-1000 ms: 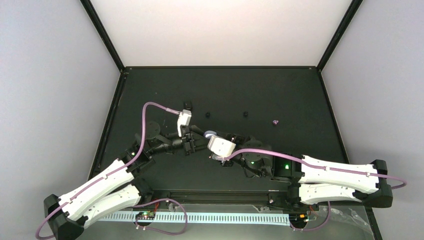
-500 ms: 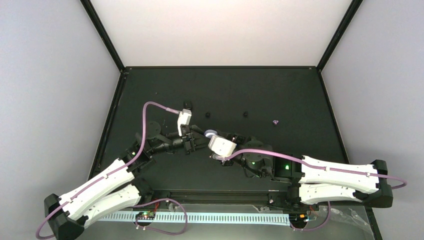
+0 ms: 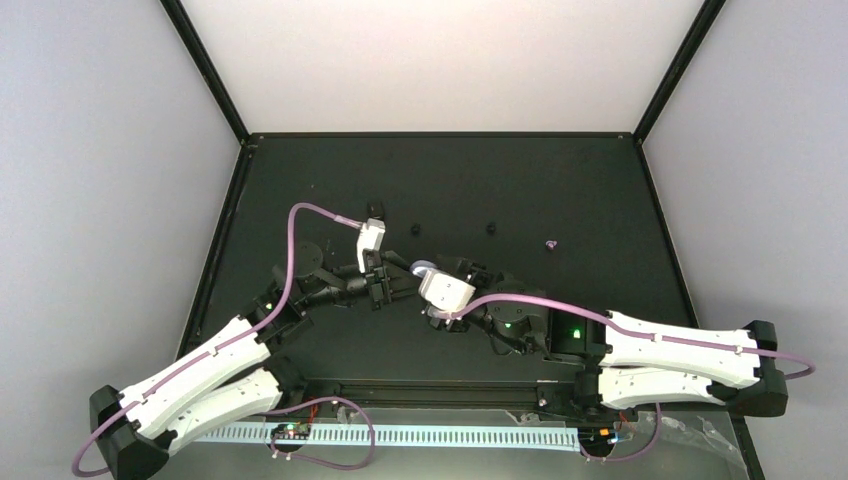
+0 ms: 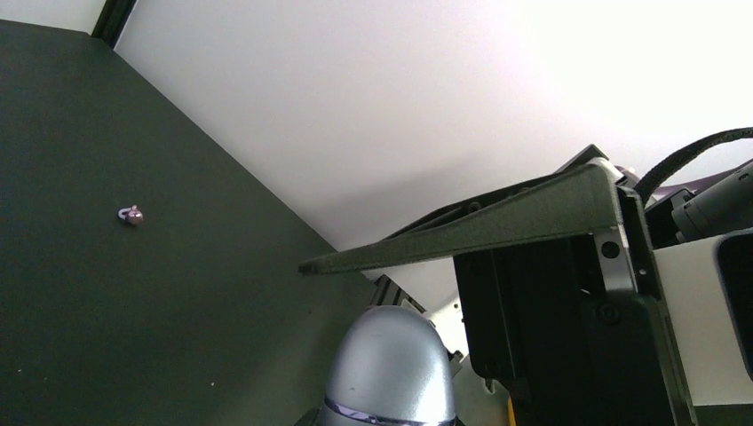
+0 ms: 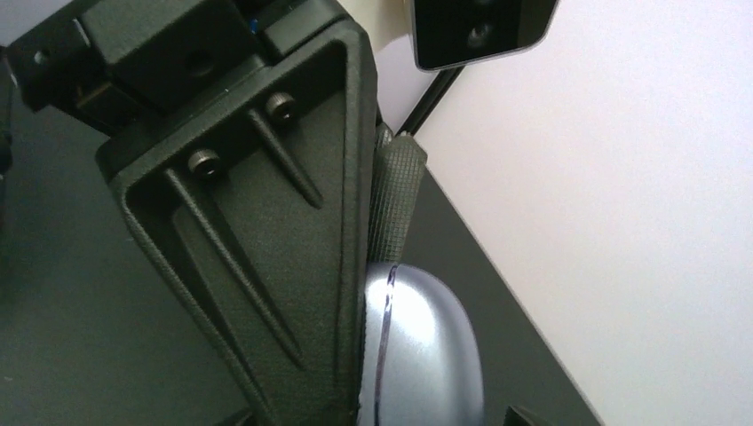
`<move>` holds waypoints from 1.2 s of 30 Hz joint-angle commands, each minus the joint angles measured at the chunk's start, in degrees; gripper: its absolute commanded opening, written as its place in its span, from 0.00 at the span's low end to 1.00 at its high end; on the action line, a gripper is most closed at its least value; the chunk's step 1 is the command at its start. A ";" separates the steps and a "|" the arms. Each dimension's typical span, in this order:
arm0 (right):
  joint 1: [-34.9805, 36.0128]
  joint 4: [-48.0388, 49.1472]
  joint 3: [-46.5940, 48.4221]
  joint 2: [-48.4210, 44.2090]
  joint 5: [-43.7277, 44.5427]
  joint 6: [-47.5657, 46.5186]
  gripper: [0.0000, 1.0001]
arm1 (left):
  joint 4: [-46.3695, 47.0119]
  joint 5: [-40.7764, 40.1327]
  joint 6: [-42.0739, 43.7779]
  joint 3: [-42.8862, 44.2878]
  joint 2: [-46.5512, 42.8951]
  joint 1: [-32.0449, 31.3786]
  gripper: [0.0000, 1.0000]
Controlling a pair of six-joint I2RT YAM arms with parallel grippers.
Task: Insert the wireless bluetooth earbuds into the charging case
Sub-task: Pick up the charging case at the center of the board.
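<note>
A silver-blue pebble-shaped charging case [image 3: 421, 267] hangs above mid-table where both arms meet. My left gripper [image 3: 398, 280] is shut on it; in the right wrist view its ribbed finger [image 5: 266, 231] and knurled pad press the case [image 5: 431, 355]. My right gripper [image 3: 437, 272] stands open around the case, a gap showing on one side. The case [image 4: 388, 364] fills the bottom of the left wrist view. Two black earbuds [image 3: 415, 229] [image 3: 491, 228] and a purple-and-white earbud [image 3: 550, 244] [image 4: 131, 215] lie on the mat behind.
The black mat [image 3: 560, 180] is framed by a black rail, with white walls behind and at the sides. The right arm's long finger [image 4: 479, 231] crosses the left wrist view. The left arm's purple cable [image 3: 300, 215] loops above the mat.
The right gripper's jaws have spread off the case and its wrist has edged slightly right. The left gripper has closed tighter on the case.
</note>
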 commanded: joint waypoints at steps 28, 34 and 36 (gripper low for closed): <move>-14.23 -5.90 16.81 -3.39 -39.98 34.06 0.97 | 10.08 6.51 22.71 -2.02 -14.01 -0.19 0.02; -14.20 -7.73 16.13 -2.13 -39.67 33.09 0.97 | 14.94 8.77 19.65 -2.60 -12.59 -0.20 0.02; -14.22 -8.95 16.12 -1.70 -38.71 32.47 0.97 | 16.15 8.66 18.42 -2.77 -12.14 -0.22 0.02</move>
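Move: The charging case is already between the left finger pads, its middle about 1 cm to that hand's right, and also between the right hand's parting fingers, about 1 cm left of its hand point. On the board some 30 cm below lie a pink earbud, hidden now, 17 cm ahead and 2 cm right of the left hand, and a small black bud 35 cm ahead and 2 cm left. The charging case stays pinched in the left fingers while the right fingers finish opening wide and come free. The left hand carries it up and back, about 6 cm each, and some 4 cm left, rolling about 35 degrees, forward side rising. The right hand climbs 14 cm while swinging right, then returns left and sinks a little, its fingers turning to point nearly straight left, above and right of the case. ##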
